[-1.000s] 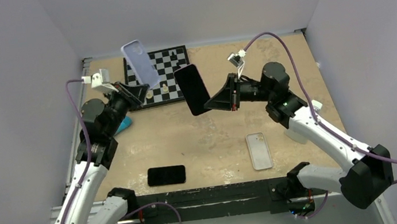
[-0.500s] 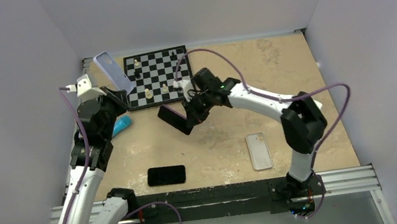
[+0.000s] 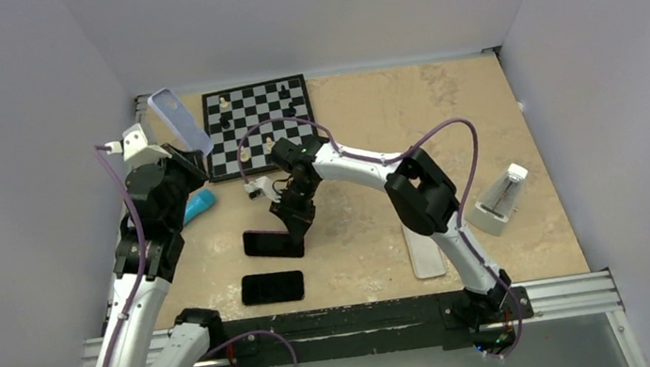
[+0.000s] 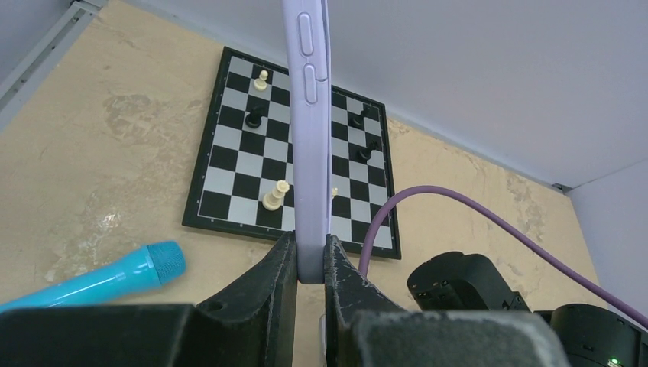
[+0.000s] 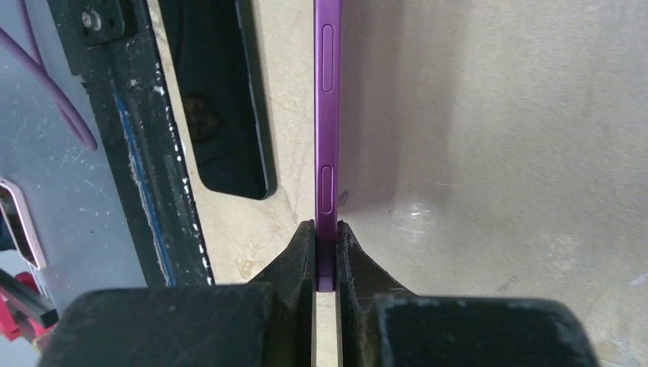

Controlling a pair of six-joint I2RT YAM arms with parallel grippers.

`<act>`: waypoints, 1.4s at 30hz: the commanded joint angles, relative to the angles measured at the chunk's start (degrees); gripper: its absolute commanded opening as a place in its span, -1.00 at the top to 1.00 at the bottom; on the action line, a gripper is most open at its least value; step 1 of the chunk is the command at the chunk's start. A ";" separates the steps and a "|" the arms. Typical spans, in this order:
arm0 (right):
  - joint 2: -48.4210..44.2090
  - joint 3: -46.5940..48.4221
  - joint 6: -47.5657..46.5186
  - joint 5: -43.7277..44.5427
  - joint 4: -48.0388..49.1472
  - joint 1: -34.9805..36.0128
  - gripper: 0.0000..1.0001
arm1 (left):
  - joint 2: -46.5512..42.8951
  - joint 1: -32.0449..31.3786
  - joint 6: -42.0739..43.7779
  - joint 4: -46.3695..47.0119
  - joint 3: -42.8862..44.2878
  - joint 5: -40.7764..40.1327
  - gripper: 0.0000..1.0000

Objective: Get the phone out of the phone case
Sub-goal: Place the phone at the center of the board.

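The lilac phone case [image 3: 179, 119] stands empty and upright in the air over the chessboard's left edge. My left gripper [image 3: 200, 152] is shut on its lower end; in the left wrist view the case [image 4: 307, 115] rises edge-on from between the jaws of that gripper [image 4: 312, 246]. The phone [image 3: 268, 244], with a purple frame and a dark face, is out of the case and low over the table left of centre. My right gripper [image 3: 295, 229] is shut on its end. The right wrist view has the phone [image 5: 326, 115] edge-on, clamped in the gripper [image 5: 326, 231].
A second black phone [image 3: 272, 287] lies just in front of the held one and shows again as the phone [image 5: 218, 99] in the right wrist view. A pale case [image 3: 427, 260] lies right of centre, partly under my right arm. Chessboard [image 3: 262, 127] at the back, blue microphone [image 3: 197, 206] left, metronome [image 3: 500, 202] right.
My right arm has swung left and down, carrying the phone from mid-air to low over the table near the black phone. The left gripper has drawn the case left.
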 commanded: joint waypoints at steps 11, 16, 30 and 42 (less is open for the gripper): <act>3.82 0.68 -4.02 0.88 1.64 2.20 1.00 | 0.45 0.37 0.09 2.50 2.44 3.06 1.00; 5.54 2.86 -3.47 1.60 1.83 2.18 0.96 | 0.89 0.37 -0.29 2.80 2.37 4.53 1.00; 6.64 3.36 -3.16 6.87 1.36 2.46 0.64 | 1.12 0.37 -0.77 3.63 1.92 5.80 1.00; 0.51 -1.53 -0.46 14.68 9.99 2.97 0.32 | 0.97 0.37 -0.84 4.81 1.22 6.23 1.00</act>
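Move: The spot for the purple-edged phone I grip by its far edge near the right-hand end lies about 3 cm back, 8 cm left and 4 cm below my right hand. Just behind that spot, the black phone lies some 11 cm back and 8 cm left of this hand; the blue microphone is about 7 cm ahead and 31 cm left. From my left hand the spot is some 13 cm back, 12 cm right and far below. With my right hand low over the table, I draw the pinched purple-edged phone about 2.5 cm back towards the black phone, then shift it 1.5 cm left. There I open the fingers partway and let go, easing some 2.5 cm forward and 2 cm down around its far edge. My left hand keeps hold of the lilac case, drifting slightly right with a small clockwise turn. ##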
